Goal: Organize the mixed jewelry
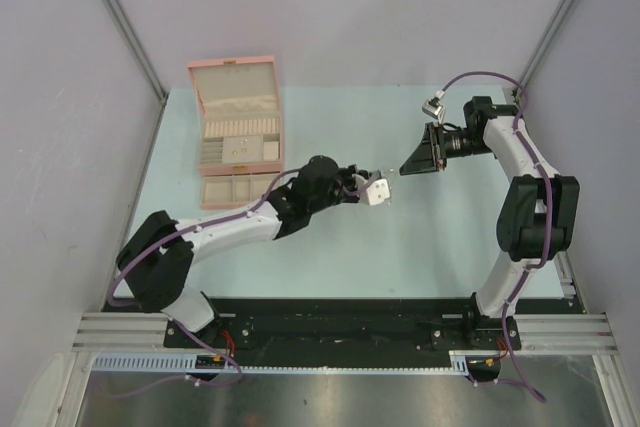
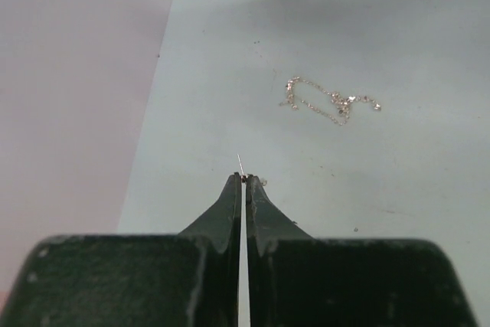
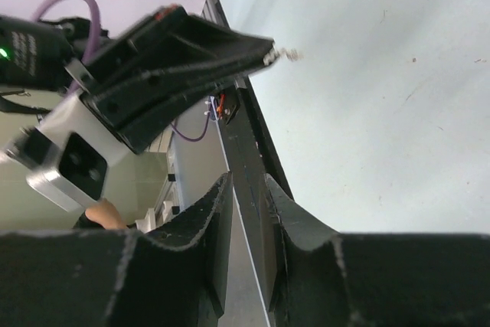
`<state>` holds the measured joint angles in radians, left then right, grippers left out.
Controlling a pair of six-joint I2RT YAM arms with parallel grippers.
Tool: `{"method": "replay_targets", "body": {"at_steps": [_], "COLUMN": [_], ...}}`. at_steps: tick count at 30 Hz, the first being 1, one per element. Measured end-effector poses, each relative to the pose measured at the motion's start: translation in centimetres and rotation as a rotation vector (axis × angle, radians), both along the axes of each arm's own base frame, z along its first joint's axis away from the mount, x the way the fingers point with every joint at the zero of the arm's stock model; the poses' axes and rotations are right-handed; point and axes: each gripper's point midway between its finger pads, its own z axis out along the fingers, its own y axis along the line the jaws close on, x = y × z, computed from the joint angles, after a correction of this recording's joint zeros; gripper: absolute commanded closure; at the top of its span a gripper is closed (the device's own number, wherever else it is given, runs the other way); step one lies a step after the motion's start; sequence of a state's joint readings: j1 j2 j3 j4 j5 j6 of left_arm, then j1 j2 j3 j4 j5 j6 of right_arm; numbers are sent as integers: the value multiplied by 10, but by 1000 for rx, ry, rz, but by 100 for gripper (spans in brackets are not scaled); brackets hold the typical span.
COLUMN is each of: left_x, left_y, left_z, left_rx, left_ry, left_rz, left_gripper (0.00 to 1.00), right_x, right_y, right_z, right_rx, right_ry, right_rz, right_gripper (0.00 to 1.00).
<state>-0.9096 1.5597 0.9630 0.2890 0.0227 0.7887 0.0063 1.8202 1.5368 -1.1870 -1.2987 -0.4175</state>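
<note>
My left gripper [image 2: 243, 178] is shut on a tiny silvery piece of jewelry [image 2: 242, 165]; its thin pin sticks out past the pinched tips. From the right wrist view, the same piece [image 3: 289, 54] shows at the tip of the left gripper [image 3: 269, 54]. A thin silvery chain [image 2: 329, 101] lies loose on the pale table beyond it. In the top view the left gripper [image 1: 390, 179] and my right gripper [image 1: 404, 171] meet nearly tip to tip over the table's middle. The right gripper [image 3: 246, 183] is open with nothing between its fingers.
An open pink jewelry box [image 1: 232, 87] with several compartments stands at the back left of the table, well left of both grippers. Grey walls close in the left and right sides. The black base rail [image 1: 340, 322] runs along the near edge.
</note>
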Motion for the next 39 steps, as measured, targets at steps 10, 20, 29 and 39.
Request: {"method": "replay_targets", "body": {"at_steps": [10, 20, 29, 39], "left_x": [26, 78, 131, 133], "left_y": [53, 129, 183, 236], "left_z": [7, 37, 13, -24], "left_rx": [118, 206, 302, 385], "left_ry": [189, 364, 596, 776], "left_rz": [70, 201, 297, 388], "left_gripper": [100, 100, 100, 100], "right_x": [5, 5, 5, 5], "right_y": [-8, -8, -8, -7], "right_z": [2, 2, 2, 2], "right_rx": [-3, -4, -4, -4], "right_ry": [-18, -20, -21, -21], "right_rz": [-27, -27, -27, -23], "right_gripper": [75, 75, 75, 76]}}
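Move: The left hand, already holding a tiny earring, has the jewelry box's perforated panel about 30 cm to its left, 16 cm ahead and 12 cm below. The cream insert is 6 cm right of the panel, level with it; the pull-out drawer is some 10 cm nearer than the panel. The necklace lies 7 cm ahead of the left hand and 5 cm right. From the right hand the panel is roughly 33 cm left, 16 cm ahead and 15 cm below. Left hand carries its pinched earring about 24 cm left and 13 forward towards the panel, fingers tipping down. ##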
